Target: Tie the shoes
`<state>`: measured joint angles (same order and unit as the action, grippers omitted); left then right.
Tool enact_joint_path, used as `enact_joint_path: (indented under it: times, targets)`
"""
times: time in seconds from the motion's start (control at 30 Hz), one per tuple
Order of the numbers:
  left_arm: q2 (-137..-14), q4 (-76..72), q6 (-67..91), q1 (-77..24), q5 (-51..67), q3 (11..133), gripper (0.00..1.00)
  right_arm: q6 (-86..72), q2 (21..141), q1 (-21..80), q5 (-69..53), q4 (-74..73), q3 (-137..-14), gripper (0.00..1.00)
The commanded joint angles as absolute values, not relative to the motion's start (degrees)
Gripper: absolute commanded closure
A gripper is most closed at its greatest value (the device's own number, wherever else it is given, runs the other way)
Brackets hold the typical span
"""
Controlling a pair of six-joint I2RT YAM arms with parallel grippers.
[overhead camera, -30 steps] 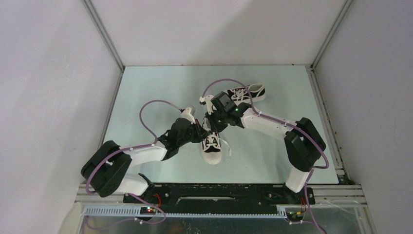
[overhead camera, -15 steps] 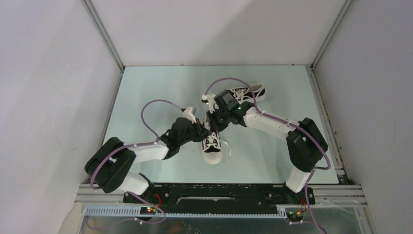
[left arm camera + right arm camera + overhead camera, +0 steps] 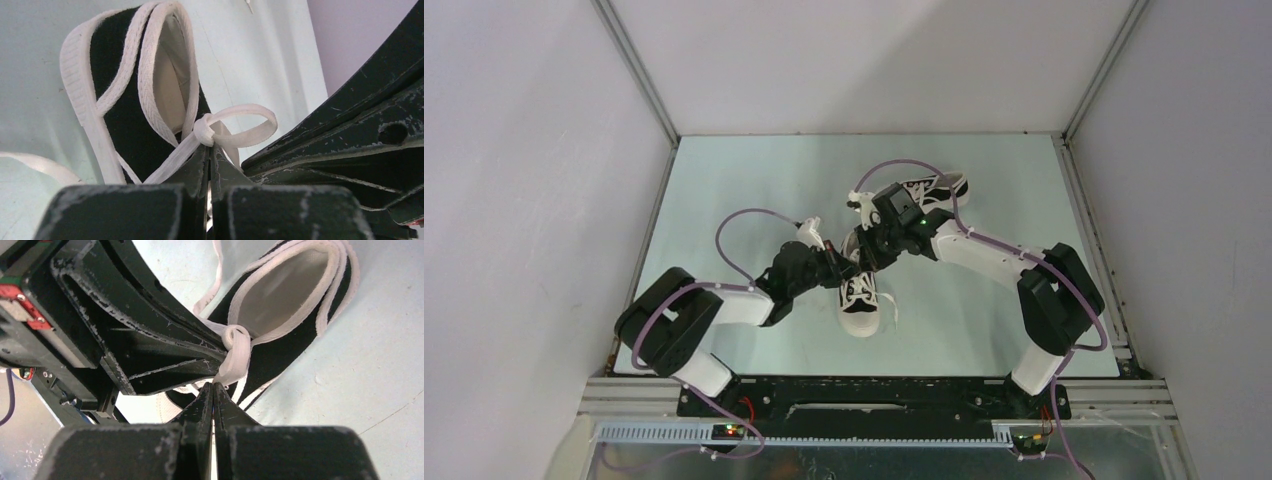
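Observation:
The near shoe (image 3: 859,303) lies mid-table with its white toe cap toward the arm bases. The other shoe (image 3: 936,189) lies behind it, partly hidden by the right arm. Both grippers meet over the near shoe's lacing. My left gripper (image 3: 209,147) is shut on a white lace right at a knot (image 3: 204,131), and a loop (image 3: 252,124) stands out to the right of that knot. My right gripper (image 3: 213,385) is shut on the end of a lace loop (image 3: 236,359) beside the shoe's heel opening (image 3: 287,297). In the top view the left gripper (image 3: 834,262) and right gripper (image 3: 865,254) almost touch.
The pale green table (image 3: 744,180) is walled in by grey panels with metal rails at the corners. A loose lace end (image 3: 890,308) trails right of the near shoe. Purple cables (image 3: 744,215) arc above both arms.
The left arm's elbow has swung in toward the middle and the right wrist has drifted slightly right. Both grippers stay shut on the laces over the near shoe.

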<state>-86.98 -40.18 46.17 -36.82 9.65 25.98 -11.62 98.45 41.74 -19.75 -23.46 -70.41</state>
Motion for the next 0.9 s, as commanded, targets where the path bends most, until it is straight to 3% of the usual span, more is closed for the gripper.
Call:
enact_joint_path:
  times: [0.0,0.27,0.43,0.87]
  targets:
    - [-90.0,-50.7,50.5,-35.8,14.6,24.3,1.00,-13.9,97.4,41.5,-22.2,-20.1,-70.1,0.99]
    - [-95.8,-60.4,55.9,-35.1,18.4,23.3,1.00,-15.6,98.6,41.6,-23.9,-18.4,-70.0,0.93]
    - [-96.8,-60.2,56.4,-34.8,18.5,23.2,1.00,-16.6,97.8,40.5,-22.7,-18.9,-69.1,0.82]
    - [-95.1,-55.7,54.2,-34.4,16.5,22.6,1.00,-18.5,90.8,36.1,-20.9,-16.5,-61.2,0.78]
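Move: Just off the right fingertips, which hold the end of a lace loop, the knot lies about 2 cm ahead and 1 cm to the left, roughly level with them. The left hand pinches lace right at the knot, with the shoe's middle some 3 cm back from that hand and 5 cm below. From the right hand, the other shoe stands about 15 cm ahead, 12 cm to the right and 6 cm lower. Opening to about a quarter, the right fingers let go of the loop while easing about 1 cm left and up, then the hand backs off right by some 3.5 cm and sinks slightly, away from the knot. The left hand keeps its shut pinch, shifting about 1.5 cm right and tipping its fingers up towards level by some 10 degrees. ##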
